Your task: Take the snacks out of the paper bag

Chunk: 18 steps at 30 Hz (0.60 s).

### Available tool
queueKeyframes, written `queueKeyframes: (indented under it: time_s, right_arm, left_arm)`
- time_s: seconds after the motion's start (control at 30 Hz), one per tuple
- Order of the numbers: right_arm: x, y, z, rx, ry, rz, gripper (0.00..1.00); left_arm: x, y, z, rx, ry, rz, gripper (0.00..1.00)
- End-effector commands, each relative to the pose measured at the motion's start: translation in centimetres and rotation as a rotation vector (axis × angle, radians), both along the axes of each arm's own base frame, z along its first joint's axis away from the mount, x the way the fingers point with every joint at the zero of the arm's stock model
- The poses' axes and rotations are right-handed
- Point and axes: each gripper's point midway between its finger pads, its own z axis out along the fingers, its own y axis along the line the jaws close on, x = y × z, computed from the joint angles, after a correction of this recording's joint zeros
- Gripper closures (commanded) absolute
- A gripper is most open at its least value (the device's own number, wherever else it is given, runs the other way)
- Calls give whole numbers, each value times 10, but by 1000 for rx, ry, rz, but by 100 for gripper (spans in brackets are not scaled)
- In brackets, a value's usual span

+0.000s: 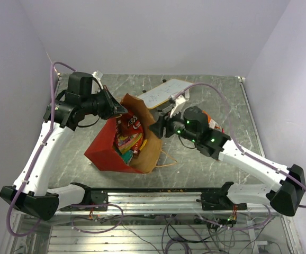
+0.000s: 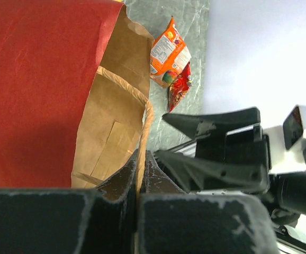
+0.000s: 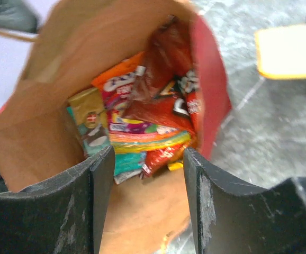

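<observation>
The paper bag (image 1: 108,153) lies on its side, red outside, brown inside, mouth open toward the right. My left gripper (image 1: 120,109) is shut on the bag's twisted paper handle; in the left wrist view the fingers (image 2: 141,159) pinch the cord. My right gripper (image 1: 154,128) is open and empty at the bag's mouth (image 3: 147,156). Inside lie several snacks (image 1: 129,135): a red Doritos bag (image 3: 169,103), a multicoloured candy pack (image 3: 142,135), a gold-brown and teal pack (image 3: 87,119). An orange chip bag (image 2: 169,53) and a small red packet (image 2: 180,90) lie on the table outside.
A flat white tan-edged board (image 1: 166,92) lies behind the bag, also in the right wrist view (image 3: 290,50). A thin string handle (image 1: 166,159) trails from the bag's front. The grey marble table (image 1: 206,159) ends at walls on three sides.
</observation>
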Motion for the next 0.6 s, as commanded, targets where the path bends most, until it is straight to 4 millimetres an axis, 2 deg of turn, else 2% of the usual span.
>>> queueKeyframes:
  time_s: [0.0, 0.1, 0.2, 0.23, 0.3, 0.33, 0.43, 0.53, 0.57]
  right_arm:
    - [-5, 36, 8, -75, -270, 132, 46]
    - [-13, 64, -1, -148, -368, 222, 46]
    - [-13, 85, -19, -196, -383, 233, 46]
    - [-11, 94, -9, -167, -397, 215, 46]
    - [-5, 105, -10, -103, -379, 163, 47]
    - [-5, 107, -21, -84, -356, 151, 47]
    - [8, 116, -28, -42, -344, 89, 46]
    - [25, 120, -44, -71, -346, 23, 40]
    - [29, 125, -43, -65, -352, 12, 38]
  left_arm:
    - [-3, 0, 16, -25, -42, -10, 93]
    - [-2, 0, 19, -27, -50, -8, 93]
    - [-2, -1, 21, -38, -57, -8, 93]
    - [-2, -1, 21, -36, -57, -9, 93]
    - [-2, 0, 21, -29, -62, -10, 93]
    - [-1, 0, 22, -26, -65, -12, 93]
    - [-1, 0, 25, -24, -77, -15, 93]
    - [-2, 1, 26, -20, -84, -18, 93]
    - [-3, 1, 26, -19, -86, -24, 93]
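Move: The red chips bag lies inside the paper bag, about 15 cm to the right hand's left, 6 cm ahead and 10 cm below. From the right hand, the fruit candy bag is some 17 cm left, 2 cm ahead and 13 cm down; the small red packet is about 11 cm left, 1 cm back and 15 cm down. From the left hand, the chips bag is roughly 5 cm ahead, 5 cm right and 17 cm below. The right hand sweeps some 11 cm left through the paper bag's open mouth towards the red chips bag, drawing back slightly at first and then easing forward again, sinking about 6 cm mostly in the second half, while it rolls about 20 degrees around its pointing direction with the fingers staying parted. The left gripper stays shut on the twisted handle and holds the paper bag tipped open, almost motionless. ##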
